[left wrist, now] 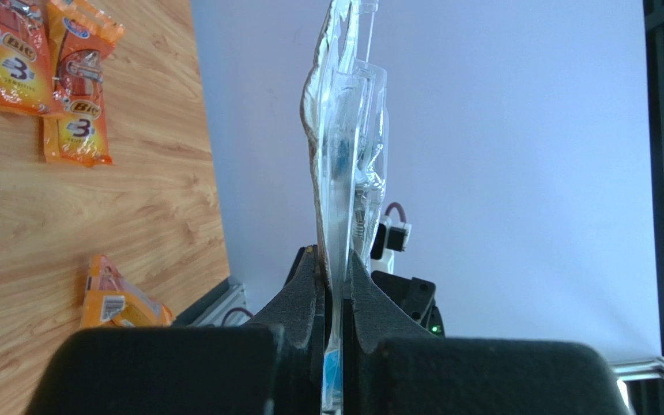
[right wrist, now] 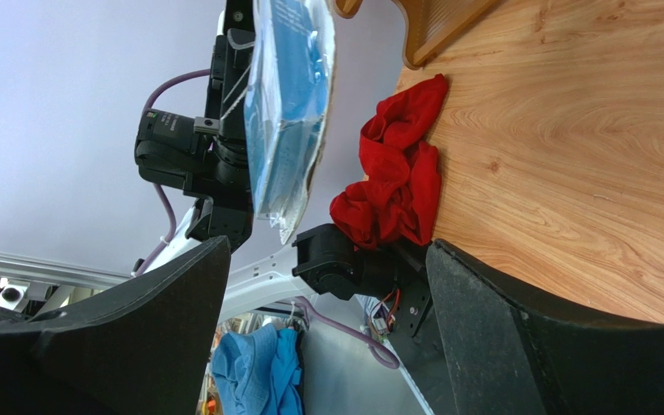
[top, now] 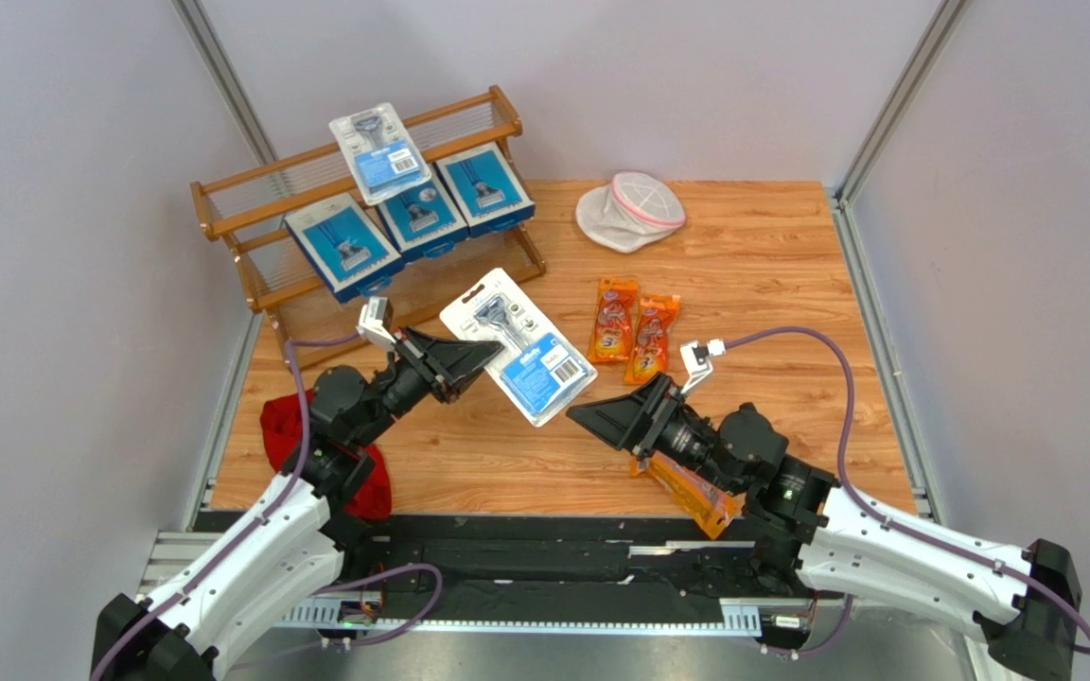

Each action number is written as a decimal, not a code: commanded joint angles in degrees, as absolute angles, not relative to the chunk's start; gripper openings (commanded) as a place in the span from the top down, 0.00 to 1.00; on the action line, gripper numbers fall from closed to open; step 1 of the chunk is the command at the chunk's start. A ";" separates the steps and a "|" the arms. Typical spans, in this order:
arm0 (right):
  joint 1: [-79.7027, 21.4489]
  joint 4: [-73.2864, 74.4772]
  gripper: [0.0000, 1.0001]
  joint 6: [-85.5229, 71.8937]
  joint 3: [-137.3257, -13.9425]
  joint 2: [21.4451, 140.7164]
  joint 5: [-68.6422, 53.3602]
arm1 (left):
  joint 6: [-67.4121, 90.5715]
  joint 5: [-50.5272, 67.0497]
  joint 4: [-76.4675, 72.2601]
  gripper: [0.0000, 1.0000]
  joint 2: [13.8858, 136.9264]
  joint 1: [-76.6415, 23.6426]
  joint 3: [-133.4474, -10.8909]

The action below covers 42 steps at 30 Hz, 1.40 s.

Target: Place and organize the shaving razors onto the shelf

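My left gripper (top: 484,358) is shut on the middle of a long edge of a clear blister pack (top: 520,345) with a blue label, holding it above the table; the left wrist view shows that pack (left wrist: 344,156) edge-on between the pads (left wrist: 309,298). My right gripper (top: 586,416) stands open just right of the pack, nothing between its fingers (right wrist: 149,316); the pack (right wrist: 288,104) hangs ahead of it. The shelf (top: 245,182) at the back left carries three blue boxes (top: 423,216) and a second blister pack (top: 380,152) on top. Two orange bags (top: 633,329) lie mid-table, a third (top: 693,490) under the right arm.
A red cloth (top: 281,433) lies by the left arm near the front edge, also visible as a red cloth (right wrist: 396,181) in the right wrist view. A round white pouch (top: 632,209) with pink trim sits at the back. Grey walls close in both sides.
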State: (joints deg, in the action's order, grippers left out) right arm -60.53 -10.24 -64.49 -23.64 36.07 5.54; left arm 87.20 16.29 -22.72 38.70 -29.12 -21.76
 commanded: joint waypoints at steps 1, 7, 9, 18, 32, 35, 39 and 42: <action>-61.17 -21.00 0.14 -64.69 -22.59 37.79 8.26 | 88.59 16.17 -28.04 1.00 38.50 -29.00 -23.55; -61.17 -28.02 0.23 -62.41 -24.08 42.88 7.65 | 88.77 16.00 -27.95 1.00 38.06 -29.00 -22.76; -61.17 -29.61 0.26 -61.79 -24.61 45.16 7.03 | 88.77 16.35 -27.86 1.00 38.14 -29.00 -22.68; -61.17 -34.10 0.49 -62.84 -25.93 50.01 6.24 | 88.07 17.40 -25.14 1.00 36.65 -29.00 -22.41; -61.17 -32.26 0.98 -62.49 -27.25 50.19 6.50 | 87.19 18.28 -22.77 1.00 34.54 -29.00 -21.27; -61.17 -31.56 1.00 -62.49 -27.07 49.49 6.85 | 85.96 18.11 -20.66 1.00 33.66 -29.00 -21.62; -61.17 -30.24 1.00 -62.49 -26.72 48.43 7.56 | 82.45 17.67 -14.35 0.42 32.00 -29.00 -23.11; -61.17 -29.10 1.00 -62.23 -26.37 47.38 8.08 | 79.38 17.67 -8.64 0.22 31.47 -29.00 -25.13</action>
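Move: The blister-packed razor hangs roughly level from the left fingers, its middle about 2 cm ahead and 4 cm right of that hand; the open right gripper waits some 7 cm back, 12 cm right and 4 cm lower. From the right hand that middle is about 9 cm ahead, 8 cm left and 3 cm up. On the table, roughly 22 cm lower, orange razor bags lie 24 cm ahead, 8 right and 21 ahead, 15 right. The razor pack changes hands: while the left keeps it nearly still, the right hand slides about 4 cm left, with a little forward and a rise of 2 to 3 cm, its open fingers closing to pinch the pack's near right-hand end. Then the left fingers open and let go of its edge, that hand easing back about 1 cm. ##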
